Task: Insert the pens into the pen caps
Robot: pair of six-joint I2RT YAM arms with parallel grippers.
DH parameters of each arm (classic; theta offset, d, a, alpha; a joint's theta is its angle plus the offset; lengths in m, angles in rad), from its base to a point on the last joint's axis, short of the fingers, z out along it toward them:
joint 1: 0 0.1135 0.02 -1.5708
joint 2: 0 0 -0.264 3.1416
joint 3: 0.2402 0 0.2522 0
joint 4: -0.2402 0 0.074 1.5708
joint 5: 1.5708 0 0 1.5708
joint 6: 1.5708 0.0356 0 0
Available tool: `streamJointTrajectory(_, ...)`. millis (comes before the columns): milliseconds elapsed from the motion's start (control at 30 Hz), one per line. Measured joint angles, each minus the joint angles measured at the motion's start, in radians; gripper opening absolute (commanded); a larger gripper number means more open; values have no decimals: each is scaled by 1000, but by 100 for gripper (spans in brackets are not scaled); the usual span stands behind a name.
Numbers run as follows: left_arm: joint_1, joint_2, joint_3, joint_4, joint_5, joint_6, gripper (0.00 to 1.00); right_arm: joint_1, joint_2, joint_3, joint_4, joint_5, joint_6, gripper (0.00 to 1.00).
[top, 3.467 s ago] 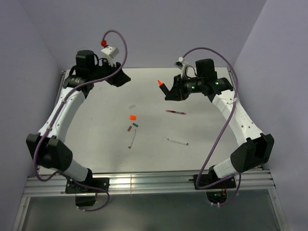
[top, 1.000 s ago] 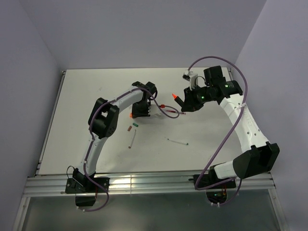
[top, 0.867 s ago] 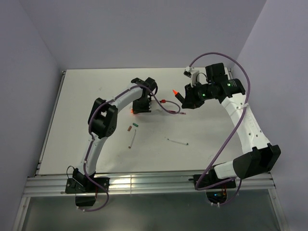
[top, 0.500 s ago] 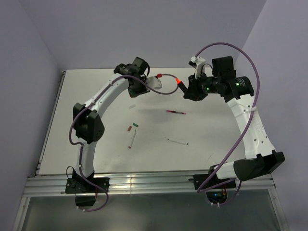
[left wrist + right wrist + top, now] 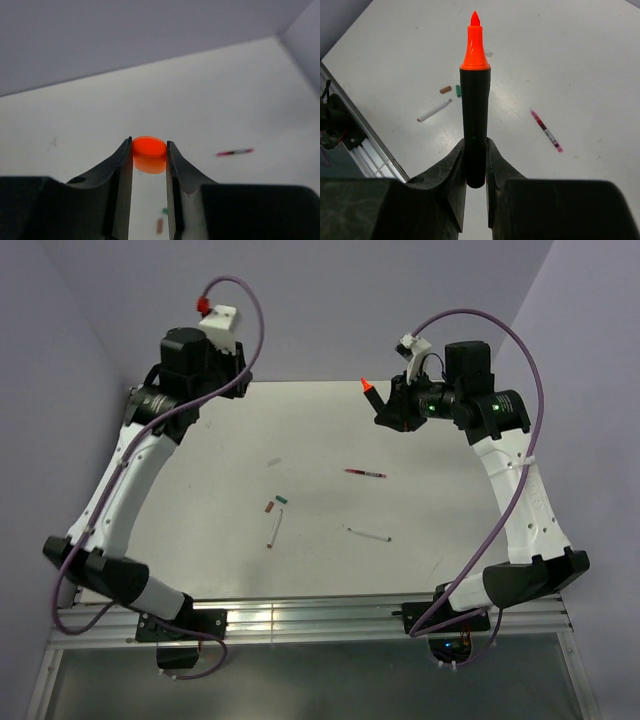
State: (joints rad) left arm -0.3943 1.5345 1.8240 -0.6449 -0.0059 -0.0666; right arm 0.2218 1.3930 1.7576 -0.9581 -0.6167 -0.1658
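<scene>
My left gripper (image 5: 149,148) is shut on the bright orange pen cap (image 5: 149,154), pinched at its fingertips high over the far left of the table (image 5: 200,490). At the back right, my right gripper (image 5: 475,146) is shut on the thick black marker (image 5: 475,115), whose orange tip (image 5: 366,386) points up and left. On the table lie the dark red pen (image 5: 365,473), a white pen (image 5: 274,531), a second white pen (image 5: 368,534), the green cap (image 5: 282,498) and the brownish-red cap (image 5: 268,507).
A small pale scrap (image 5: 273,461) lies near the table's middle. Purple walls close in the back and both sides. A metal rail (image 5: 300,618) runs along the near edge, by the arm bases.
The left arm has taken the orange cap off the table's middle and swung it up to the far left. The right arm has lifted the marker toward the back.
</scene>
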Motion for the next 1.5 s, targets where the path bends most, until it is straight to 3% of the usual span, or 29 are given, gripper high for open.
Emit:
streamJointTrajectory(200,-2,-211,-139,234,39,-418,0,68,-3,-56,123,43,72,0)
streamJointTrajectory(367,4,-209,-150,307,87,-679,0,173,-10,-135,231,134,127,0)
streamJointTrajectory(533,8,-204,-218,363,143,-828,0,301,-4,-126,283,191,152,0)
streamJointTrajectory(933,9,-292,-593,751,295,-1034,0,361,27,-70,317,204,184,0)
streamJointTrajectory(1233,9,-286,-591,845,335,-1104,0,386,27,-77,312,211,142,0)
streamJointTrajectory(1500,8,-261,-525,798,341,-1107,0,425,34,-69,290,269,113,0)
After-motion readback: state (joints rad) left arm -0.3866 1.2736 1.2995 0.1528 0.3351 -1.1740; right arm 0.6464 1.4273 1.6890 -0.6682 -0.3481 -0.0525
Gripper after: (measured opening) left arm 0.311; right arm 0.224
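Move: For the left hand, holding the orange cap high over the table, the black marker lies about 25 cm to its right, 8 cm back and roughly level. From the right hand, gripping that marker tip-up, the orange cap is some 27 cm left and 10 cm ahead, near its height. About 35 cm below the right hand, the red pen lies 10 cm ahead, practically in line, and the green cap 3 cm ahead and 21 cm left. Closing in on each other, both hands keep their grips: the right carries the marker about 12 cm left, most of it early, then eases along. The left rises and draws back, then works right towards the marker tip, sinking and lifting again, while its wrist rolls some 65 degrees, left side going down, until its fingers point forward and right. ##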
